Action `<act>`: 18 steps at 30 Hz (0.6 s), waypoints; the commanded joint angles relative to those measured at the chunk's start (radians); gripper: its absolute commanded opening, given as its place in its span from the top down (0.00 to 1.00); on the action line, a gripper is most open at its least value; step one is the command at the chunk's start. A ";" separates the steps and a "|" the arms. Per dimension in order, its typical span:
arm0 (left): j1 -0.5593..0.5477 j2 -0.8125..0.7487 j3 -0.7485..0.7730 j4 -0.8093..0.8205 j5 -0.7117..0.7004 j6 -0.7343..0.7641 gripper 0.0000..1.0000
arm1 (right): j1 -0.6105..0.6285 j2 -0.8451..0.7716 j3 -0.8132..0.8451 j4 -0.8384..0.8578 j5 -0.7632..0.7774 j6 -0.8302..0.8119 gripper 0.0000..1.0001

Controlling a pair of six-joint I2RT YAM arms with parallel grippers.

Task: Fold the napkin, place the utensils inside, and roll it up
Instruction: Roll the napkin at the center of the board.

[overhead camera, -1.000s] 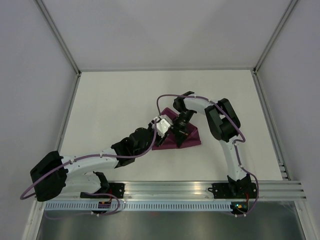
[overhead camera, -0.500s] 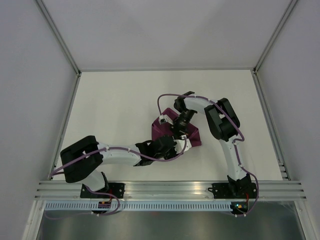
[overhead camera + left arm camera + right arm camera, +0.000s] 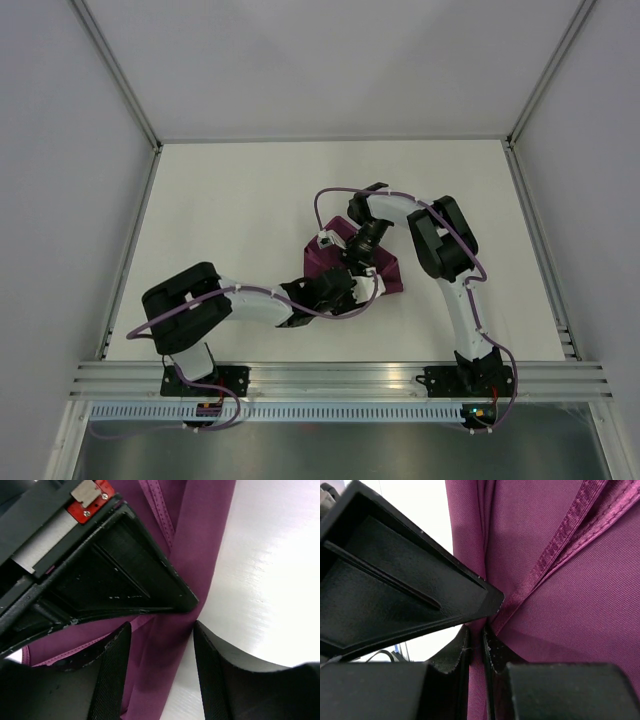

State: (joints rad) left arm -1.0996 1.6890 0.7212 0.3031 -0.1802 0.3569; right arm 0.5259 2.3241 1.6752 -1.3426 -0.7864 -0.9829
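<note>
The magenta-purple napkin [image 3: 391,273] lies bunched at the middle of the white table, mostly covered by both grippers. My right gripper [image 3: 358,263] comes down on it from the far side and is shut on a raised fold of the napkin [image 3: 570,605], pinched between its fingertips [image 3: 476,642]. My left gripper [image 3: 362,288] reaches in from the near left. It stands open [image 3: 160,630], with the napkin's edge [image 3: 200,540] lying between its fingers and the right gripper's black finger [image 3: 125,575] just ahead. The utensils are out of view.
The white table [image 3: 230,210] is enclosed by pale walls at the left, back and right. An aluminium rail [image 3: 340,380] with both arm bases runs along the near edge. Purple cables loop over both arms.
My left arm has folded its elbow inward. Its gripper has moved from the napkin's left side to its near edge and has opened wider. The right gripper stays shut on the fold.
</note>
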 commanded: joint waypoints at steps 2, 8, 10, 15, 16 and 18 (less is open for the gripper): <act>0.018 0.034 0.018 0.019 0.056 -0.027 0.45 | 0.000 0.078 -0.002 0.140 0.161 -0.045 0.94; 0.044 0.081 0.058 -0.064 0.200 -0.064 0.79 | -0.001 0.080 0.000 0.132 0.161 -0.046 0.93; 0.058 0.087 0.075 -0.093 0.266 -0.082 0.89 | -0.001 0.077 -0.005 0.140 0.159 -0.043 0.88; 0.130 0.097 0.090 -0.156 0.441 -0.127 0.98 | -0.007 0.015 -0.037 0.177 0.131 -0.022 0.55; 0.153 0.100 0.092 -0.160 0.465 -0.134 0.98 | -0.012 -0.014 -0.038 0.186 0.118 -0.017 0.52; 0.175 0.104 0.098 -0.174 0.545 -0.160 0.98 | -0.020 -0.043 -0.034 0.198 0.105 0.004 0.47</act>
State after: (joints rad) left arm -0.9607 1.7321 0.8124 0.2214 0.1852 0.2909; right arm 0.5049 2.2959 1.6588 -1.3666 -0.7773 -0.9581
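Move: The left hand's open fingers straddle the napkin's rolled near edge; the stretch for them to close on lies about 1 cm ahead, 1 cm to the right and 1 cm below. The right fingers already pinch that edge, at their own hand point, almost tip to tip with the left. From the left hand, the napkin's far corner is about 16 cm ahead and 2 cm right, its right corner some 10 cm right and 1 cm back, both roughly 2 cm lower. Sliding about 2 cm right along the napkin's rolled edge, the left hand shuts its fingers and pinches the roll beside the right fingertips while tipping them some 15 degrees more steeply down. The right hand keeps its pinch at first, slips about 1 cm right with it, then opens to about half, releases its squeeze and rises 1 cm. ##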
